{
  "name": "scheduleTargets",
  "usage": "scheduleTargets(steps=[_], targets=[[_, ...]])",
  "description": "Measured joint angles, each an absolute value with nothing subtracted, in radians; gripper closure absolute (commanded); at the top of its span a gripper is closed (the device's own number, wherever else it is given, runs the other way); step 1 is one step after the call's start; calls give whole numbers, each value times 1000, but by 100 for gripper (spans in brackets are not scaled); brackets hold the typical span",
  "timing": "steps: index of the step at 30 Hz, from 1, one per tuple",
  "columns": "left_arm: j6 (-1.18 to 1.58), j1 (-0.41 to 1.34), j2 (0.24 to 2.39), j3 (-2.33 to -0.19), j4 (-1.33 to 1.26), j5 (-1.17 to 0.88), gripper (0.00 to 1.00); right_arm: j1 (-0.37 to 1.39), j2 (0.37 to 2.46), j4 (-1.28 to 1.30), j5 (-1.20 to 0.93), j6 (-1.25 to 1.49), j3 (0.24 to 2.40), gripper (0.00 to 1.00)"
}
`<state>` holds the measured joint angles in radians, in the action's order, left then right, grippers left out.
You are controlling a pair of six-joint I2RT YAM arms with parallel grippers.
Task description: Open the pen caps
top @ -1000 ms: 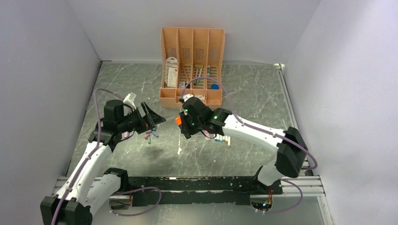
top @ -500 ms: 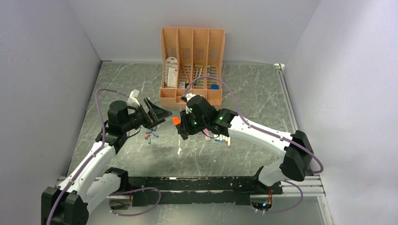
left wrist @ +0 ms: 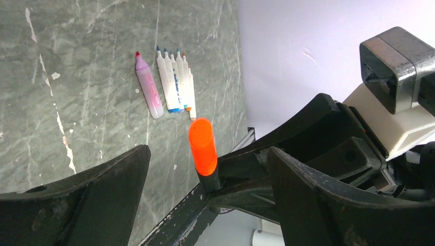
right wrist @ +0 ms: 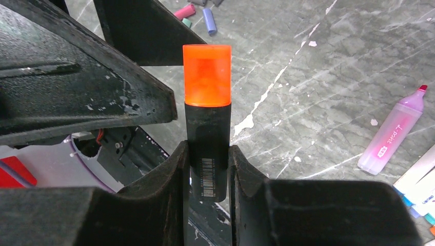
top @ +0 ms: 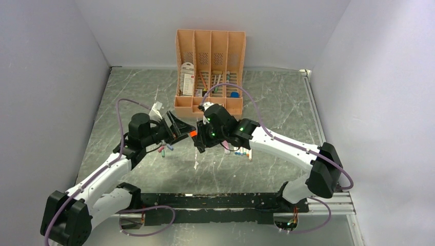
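My right gripper (right wrist: pixel 208 154) is shut on the black barrel of a thick highlighter (right wrist: pixel 208 143), held above the table with its chunky orange cap (right wrist: pixel 207 74) still on. In the top view the orange cap (top: pixel 193 134) sits between both grippers. My left gripper (left wrist: pixel 208 149) is open, its two fingers standing wide on either side of the orange cap (left wrist: pixel 202 146) without touching it. Loose pink, green and blue pen caps (right wrist: pixel 197 15) lie on the table behind; in the top view these caps (top: pixel 164 149) are below my left gripper (top: pixel 179 129).
An uncapped pink highlighter (left wrist: pixel 149 87) and several uncapped white markers (left wrist: pixel 174 82) lie in a row under my right arm (top: pixel 277 143). A peach desk organizer (top: pixel 210 72) stands at the back. Walls close in left, back and right; a rail (top: pixel 205 202) runs along the front.
My left arm has swung right, bringing its open fingers around the orange cap. The right gripper moved slightly left with the highlighter, then stayed put.
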<state>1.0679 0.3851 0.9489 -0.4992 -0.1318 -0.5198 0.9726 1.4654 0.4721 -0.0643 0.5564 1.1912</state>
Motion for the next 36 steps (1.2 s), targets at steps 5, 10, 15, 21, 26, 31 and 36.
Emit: scheduleTargets(steps=[5, 10, 15, 21, 26, 31, 36], targets=[[1078, 412, 979, -499, -163, -496, 12, 973, 1465, 472, -65, 558, 1191, 100], [1085, 429, 1005, -499, -179, -478, 22, 973, 1466, 472, -64, 558, 1191, 100], [1086, 450, 1027, -499, -194, -467, 32, 973, 1466, 472, -64, 558, 1191, 100], [1086, 464, 1038, -499, -198, -450, 46, 973, 1466, 469, -65, 558, 1191, 100], [1080, 471, 1044, -499, -197, -437, 56, 972, 1466, 468, -69, 558, 1191, 100], [1081, 476, 1049, -501, -199, -429, 77, 972, 1467, 470, -73, 558, 1191, 100], [1086, 486, 1055, -514, -215, -428, 90, 971, 1468, 470, -76, 558, 1189, 98]])
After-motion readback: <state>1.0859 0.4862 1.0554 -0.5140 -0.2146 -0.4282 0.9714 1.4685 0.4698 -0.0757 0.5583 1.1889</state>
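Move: Just off the left fingertips, some 3 cm to the right, 1 cm ahead and 2 cm lower, is the orange cap of the black highlighter that the right hand holds by its body; from the right hand that cap sits roughly 4 cm left, 2 cm ahead and 2 cm up. On the table about 17 cm below the left hand lie the uncapped pink highlighter, 16 cm right and 1 cm back, and the loose caps, 11 cm left and 1 cm back. Easing about 2.5 cm to the right and roughly 2 cm down towards the orange cap, the left hand brings its wide-open fingers around it, then shuts them until they pinch the cap from both sides, rising about half a centimetre as they close. The right hand stays in place and keeps its grip on the black body. ##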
